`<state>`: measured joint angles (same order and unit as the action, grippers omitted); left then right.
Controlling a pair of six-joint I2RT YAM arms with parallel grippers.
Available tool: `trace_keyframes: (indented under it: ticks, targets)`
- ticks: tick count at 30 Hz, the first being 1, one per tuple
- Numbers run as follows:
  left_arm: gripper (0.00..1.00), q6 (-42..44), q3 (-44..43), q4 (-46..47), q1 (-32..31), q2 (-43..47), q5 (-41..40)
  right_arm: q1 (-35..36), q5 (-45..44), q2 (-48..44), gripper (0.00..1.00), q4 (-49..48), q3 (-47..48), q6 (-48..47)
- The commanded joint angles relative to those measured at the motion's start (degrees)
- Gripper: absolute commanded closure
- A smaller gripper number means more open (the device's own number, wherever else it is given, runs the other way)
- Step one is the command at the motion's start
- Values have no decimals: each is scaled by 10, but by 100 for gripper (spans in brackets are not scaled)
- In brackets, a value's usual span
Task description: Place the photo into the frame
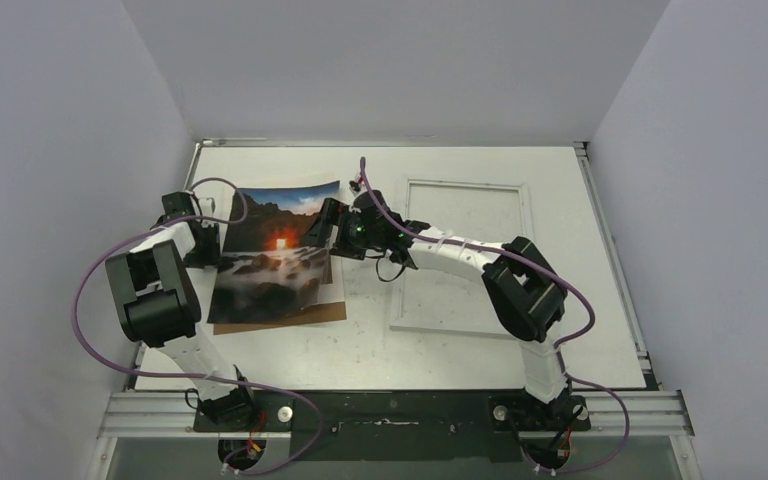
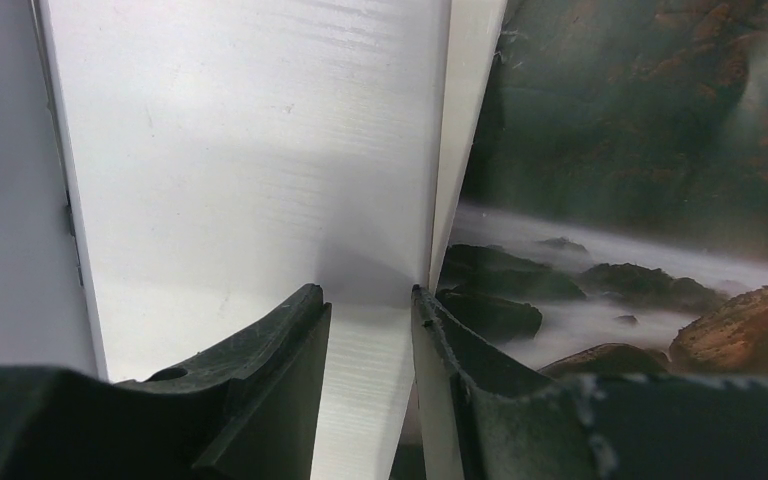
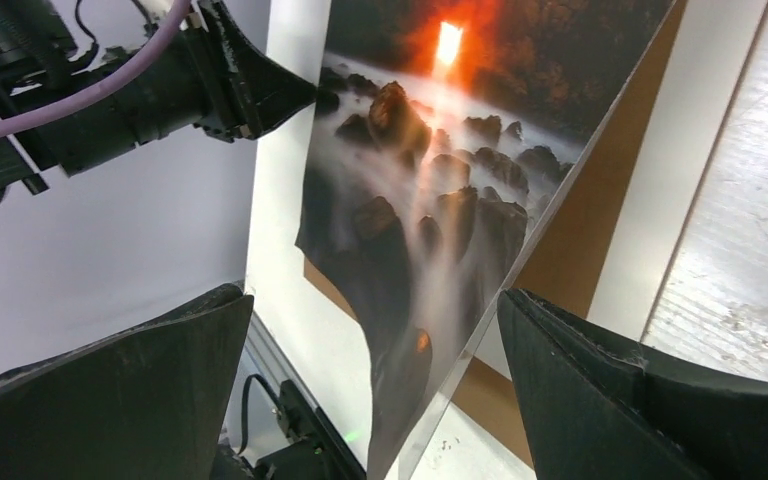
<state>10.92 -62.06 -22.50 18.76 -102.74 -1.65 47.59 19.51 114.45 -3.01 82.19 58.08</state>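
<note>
The photo (image 1: 270, 255), a sunset over dark rocks and misty water, sits left of centre on a brown board (image 1: 310, 315). Its right side is tilted up off the board (image 3: 580, 240). My left gripper (image 1: 215, 235) is at the photo's left edge. In the left wrist view its jaws (image 2: 365, 290) stand a little apart with bare white table between them, and the photo (image 2: 640, 150) ends at the right fingertip. My right gripper (image 1: 328, 232) is wide open, and the photo's raised near edge (image 3: 440, 180) hangs untouched between its fingers (image 3: 375, 295). The white frame (image 1: 468, 184) lies flat at the right, partly under the right arm.
White walls close in the table on the left, back and right. A metal rail (image 1: 400, 408) with both arm bases runs along the near edge. Purple cables (image 1: 90, 300) loop beside the left arm. The left gripper (image 3: 260, 95) also shows in the right wrist view, touching the photo's left edge.
</note>
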Motion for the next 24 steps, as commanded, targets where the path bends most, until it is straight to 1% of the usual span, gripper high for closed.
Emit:
trace_keyframes:
  ticks: [1,4,9,14,15,20,24]
  targets:
    - [66,-7,10,-39,-7,14,21,1,34,-23,1,-77,-15,24]
    - [66,-7,8,-40,-7,15,21,-2,50,-13,3,-95,-12,37]
    - [66,-3,10,-42,-7,17,21,-2,81,-14,4,-173,-18,62]
    - [67,-4,9,-45,-7,17,22,-3,131,-8,4,-280,-35,91]
    - [67,-4,8,-46,-7,17,22,-4,135,-3,4,-289,-36,99]
    - [69,-5,4,-51,-7,17,24,-4,137,17,4,-276,-50,100]
    - [69,-5,4,-53,-7,20,24,-4,116,14,4,-248,-67,83]
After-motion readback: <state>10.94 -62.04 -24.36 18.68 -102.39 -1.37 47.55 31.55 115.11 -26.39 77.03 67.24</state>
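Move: The photo is already lifted at its right edge by one fingertip of the right hand; its middle lies about 12 cm to that hand's left, level with it fore and aft, and some 13 cm below. The brown board lies directly beneath the photo, about 12 cm left, 1 cm back and 14 cm down. The empty frame's middle is roughly 33 cm to the hand's right. From the left hand, down at the photo's left edge, the photo's middle is about 15 cm right and 1 cm ahead. Upward, by about 6 cm before dipping back a little, and drifting some 2 cm back and left, the right hand raises the photo's right edge on one fingertip, jaws still wide open. As it rises the wrist rolls some 20 degrees, bringing the fingers towards level. The left hand stays low at the left edge of the stack, seeming to brace it. ##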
